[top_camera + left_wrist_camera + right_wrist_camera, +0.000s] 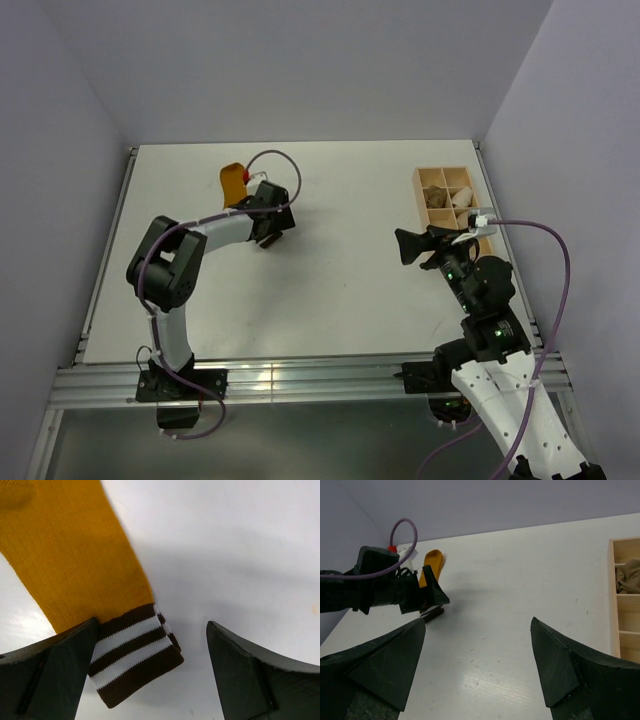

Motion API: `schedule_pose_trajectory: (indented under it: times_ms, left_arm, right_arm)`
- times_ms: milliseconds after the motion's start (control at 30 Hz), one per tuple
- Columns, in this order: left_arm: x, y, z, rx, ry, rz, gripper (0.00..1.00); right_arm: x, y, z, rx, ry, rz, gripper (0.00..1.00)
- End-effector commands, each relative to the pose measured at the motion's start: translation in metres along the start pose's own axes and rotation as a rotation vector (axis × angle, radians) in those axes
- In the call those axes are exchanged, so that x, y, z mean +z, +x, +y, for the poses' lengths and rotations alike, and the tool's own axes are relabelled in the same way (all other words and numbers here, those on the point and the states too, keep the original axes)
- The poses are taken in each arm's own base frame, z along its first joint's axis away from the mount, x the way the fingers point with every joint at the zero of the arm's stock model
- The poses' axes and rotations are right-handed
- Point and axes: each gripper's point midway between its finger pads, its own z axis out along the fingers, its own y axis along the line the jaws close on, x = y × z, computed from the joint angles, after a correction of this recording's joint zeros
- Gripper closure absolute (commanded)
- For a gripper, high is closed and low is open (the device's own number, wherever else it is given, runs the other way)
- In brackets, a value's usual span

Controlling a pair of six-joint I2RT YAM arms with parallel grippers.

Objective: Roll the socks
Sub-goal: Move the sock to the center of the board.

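Observation:
A mustard-orange sock (75,555) lies flat on the white table, its brown-and-white striped cuff (135,655) pointing toward the camera. My left gripper (150,670) is open just above it. The cuff lies between the fingers, close against the left finger (55,670) and well apart from the right one. From above, only the sock's toe end (232,180) shows beyond my left gripper (268,238). The right wrist view shows that same sock (431,564) behind the left arm. My right gripper (477,665) is open over bare table, at mid-right (410,245) in the top view.
A wooden compartment tray (421,190) stands at the back right, close behind my right gripper. It holds a crumpled tan fabric bundle (438,198) and small cream-white bundles (463,214). The tray's edge (611,600) shows in the right wrist view. Grey walls enclose the table.

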Motion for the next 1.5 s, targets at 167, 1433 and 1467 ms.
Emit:
schedule_pose_trajectory:
  times_ms: [167,1433,1467]
  left_arm:
    - [-0.057,0.120,-0.011,0.096,0.050,0.229,0.04]
    - [-0.076,-0.037,-0.056,0.031,0.275,-0.073,0.02]
    - [-0.070,-0.037,-0.059,0.033,0.270,-0.065,0.02]
  right_arm:
    - [0.005,-0.004,0.007,-0.010,-0.032,0.003,0.09]
    - [0.038,0.080,0.048,-0.086,-0.208,0.345,0.12]
    - [0.038,0.080,0.047,-0.086,-0.208,0.343,0.12]
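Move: The mustard sock lies under the left hand: its striped cuff is just below the open fingers, and its middle is about 6 cm ahead, 4 cm to the left and 1 cm lower. From the right hand, hovering open, the sock's middle is roughly 25 cm ahead, 33 cm to the left and 26 cm below. The divided box stands about 23 cm ahead of the right hand, 18 cm to its right and some 25 cm below. With its fingers still spread and the left one on the sock just above the stripes, the left hand sweeps low over the board, about 19 cm back, bearing right and then partly left again, then lifts off and swings forward some 15 cm over the sock's toe half. The right hand, fingers open, sinks and moves left about 8 cm each way towards the sock, tipping down and turning counter-clockwise. ##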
